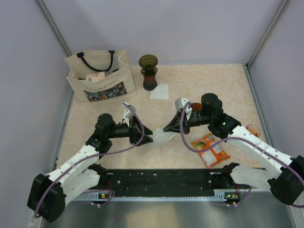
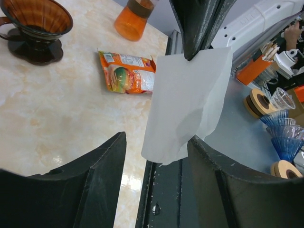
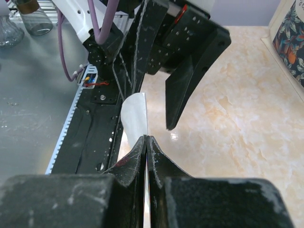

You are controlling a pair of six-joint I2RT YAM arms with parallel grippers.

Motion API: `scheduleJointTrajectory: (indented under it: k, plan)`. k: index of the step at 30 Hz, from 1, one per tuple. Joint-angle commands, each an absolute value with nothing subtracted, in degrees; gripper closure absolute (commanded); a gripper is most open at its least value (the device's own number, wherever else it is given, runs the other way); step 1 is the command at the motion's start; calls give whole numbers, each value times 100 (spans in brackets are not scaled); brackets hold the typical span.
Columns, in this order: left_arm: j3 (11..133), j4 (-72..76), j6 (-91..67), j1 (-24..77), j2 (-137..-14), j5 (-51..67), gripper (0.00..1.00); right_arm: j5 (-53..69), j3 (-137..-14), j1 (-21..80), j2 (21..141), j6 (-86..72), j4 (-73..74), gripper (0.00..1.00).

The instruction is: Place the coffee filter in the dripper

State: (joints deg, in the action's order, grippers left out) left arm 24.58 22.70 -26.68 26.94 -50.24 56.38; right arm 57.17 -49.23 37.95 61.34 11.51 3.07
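Note:
A white paper coffee filter (image 2: 185, 102) hangs in the air between the two arms, above the table. My right gripper (image 3: 146, 138) is shut on its edge, and its closed fingers (image 2: 197, 28) pinch the sheet from the top of the left wrist view. My left gripper (image 2: 156, 137) is open, with the filter's lower end between its fingers and brushing the right finger (image 2: 204, 156). In the top view the filter (image 1: 164, 137) sits between the left gripper (image 1: 151, 137) and the right gripper (image 1: 166, 128). The dark olive-green dripper (image 1: 148, 61) stands at the back on a dark red vessel (image 1: 150, 80).
A second white filter (image 1: 159, 91) lies flat near the dripper. A canvas tote bag (image 1: 99, 76) stands at the back left. An orange snack packet (image 1: 210, 149) lies under the right arm. A brown translucent cone cup (image 2: 35, 23) and an orange bottle (image 2: 134, 21) stand to the right.

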Motion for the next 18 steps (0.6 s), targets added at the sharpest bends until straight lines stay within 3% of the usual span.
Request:
scheduleJointTrajectory:
  k: [1,8,13,15,18]
  plan:
    - [2751,2488,-2479,2900,-5229,5810,42,5906,-5194,3744,6187,994,-184,100]
    - [2812,2769,-2575,3076,-5326,5538,49,5801,-5080,3735,6223,765,-439,100]
    - [2786,2952,-2724,3076,-5379,5291,76,5476,-4966,3744,6144,537,-685,100]
    - [2725,3093,-2812,3076,-5353,5256,100,5371,-4922,3744,6117,484,-721,100]
    - [2611,3217,-2926,3085,-5212,4897,100,5072,-4878,3744,6100,422,-721,100]
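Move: The coffee filter hangs from the right hand's shut fingers, its middle about 4 cm to the right of the left hand, level fore and aft and perhaps 1 cm higher. From the right hand it lies some 3 cm back, 2 cm left and 3 cm below. From the left hand, the brown dripper stands roughly 19 cm ahead, 24 cm right, and the orange packet 4 cm ahead, 31 cm right, both nearly 20 cm lower. Left hand eases 1.5 cm right, pinching the filter's free edge; right, still gripping, rises 1.5 cm and forward. ##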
